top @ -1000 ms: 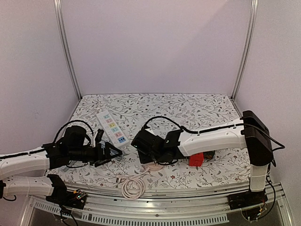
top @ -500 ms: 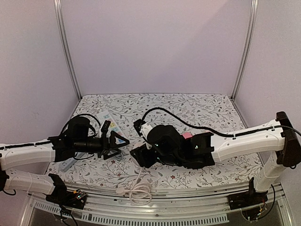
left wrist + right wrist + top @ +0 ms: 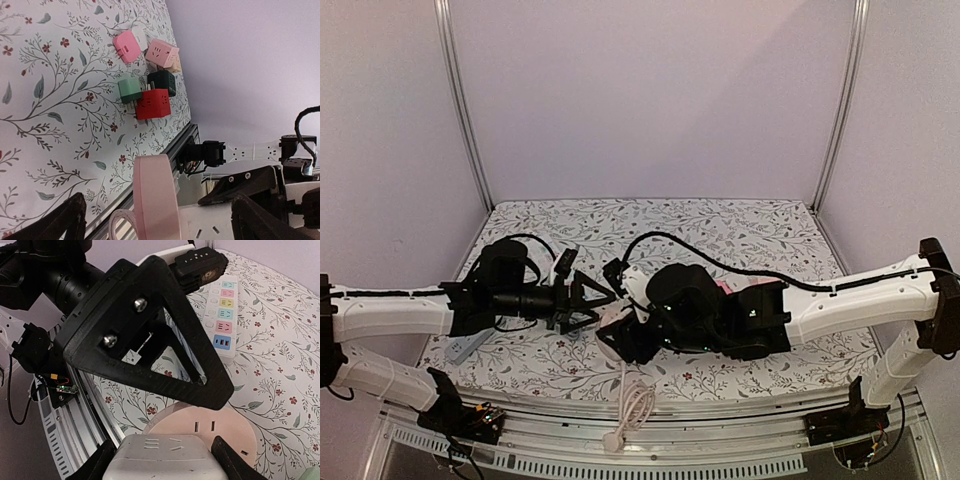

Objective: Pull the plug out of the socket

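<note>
My right gripper (image 3: 620,338) is shut on the white plug (image 3: 165,457), which is seated in the round pink socket (image 3: 220,432) and held above the table near its front. The same socket (image 3: 155,200) shows edge-on in the left wrist view, between the wide-apart fingers of my open left gripper (image 3: 165,227). In the top view the left gripper (image 3: 588,300) points right, just left of the socket (image 3: 616,318). One black left finger (image 3: 150,340) fills the right wrist view. A white cable (image 3: 635,395) hangs from the socket over the front edge.
A white power strip (image 3: 222,315) with coloured outlets lies on the floral cloth behind the left gripper. Several coloured cube adapters, among them a red one (image 3: 152,104) and a pink one (image 3: 126,47), sit at the right. A metal rail (image 3: 670,425) runs along the front edge.
The right gripper has lifted the plug and socket off the cloth, and the cable now dangles over the edge. The left gripper rose and moved right until its fingers flank the socket.
</note>
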You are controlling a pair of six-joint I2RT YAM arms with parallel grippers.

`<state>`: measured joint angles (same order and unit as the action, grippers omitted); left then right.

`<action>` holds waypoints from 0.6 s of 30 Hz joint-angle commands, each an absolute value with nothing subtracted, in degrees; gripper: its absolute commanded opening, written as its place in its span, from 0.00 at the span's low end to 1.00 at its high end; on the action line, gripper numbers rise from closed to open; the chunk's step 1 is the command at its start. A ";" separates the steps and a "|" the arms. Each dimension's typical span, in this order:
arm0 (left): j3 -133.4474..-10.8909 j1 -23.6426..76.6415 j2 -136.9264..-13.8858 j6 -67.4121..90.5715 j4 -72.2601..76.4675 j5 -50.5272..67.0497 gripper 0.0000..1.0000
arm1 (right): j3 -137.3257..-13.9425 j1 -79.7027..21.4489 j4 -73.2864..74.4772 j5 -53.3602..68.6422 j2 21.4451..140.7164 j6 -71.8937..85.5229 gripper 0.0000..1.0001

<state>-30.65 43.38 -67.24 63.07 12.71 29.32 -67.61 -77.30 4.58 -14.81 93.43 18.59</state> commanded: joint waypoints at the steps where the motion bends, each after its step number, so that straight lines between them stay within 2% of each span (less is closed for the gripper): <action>1: -33.44 46.03 -70.72 62.06 13.09 30.27 1.00 | -67.10 -77.91 0.88 -15.51 89.85 18.11 0.37; 10: -35.96 48.82 -75.98 61.78 14.28 33.00 0.97 | -66.32 -77.91 0.88 -17.48 88.09 16.71 0.37; 13: -36.86 49.49 -77.01 61.06 14.31 34.07 0.90 | -66.35 -77.92 1.02 -17.51 88.14 16.41 0.37; 18: -36.96 49.98 -78.09 60.97 14.25 34.89 0.71 | -66.45 -77.92 1.36 -18.39 88.33 15.74 0.37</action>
<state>-36.60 48.18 -76.64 62.28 14.79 31.75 -65.91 -78.02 6.31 -15.66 91.13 17.02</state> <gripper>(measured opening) 0.754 0.601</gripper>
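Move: The pink round socket hangs edge-on just off the left fingertips, about 5 cm to that hand's right, level fore-and-aft and some 3 cm below. The white plug stuck in it, already gripped by the right hand, is about 8 cm right, 3 cm back and 1 cm below. Down on the table, the power strip lies roughly 18 cm ahead and 16 cm left of the left hand. From the right hand the socket is about 2 cm ahead, 4 cm left and 2 cm lower. The pink socket is taken between the open left fingers as the left hand slides about 4 cm to the right, dipping a little and coming back up, and turning slightly clockwise. Late in the reach its fingers start closing around the socket's two faces, still well apart; no touch can be made out. The right hand keeps its grip on the plug and eases about 1 cm to the right. ##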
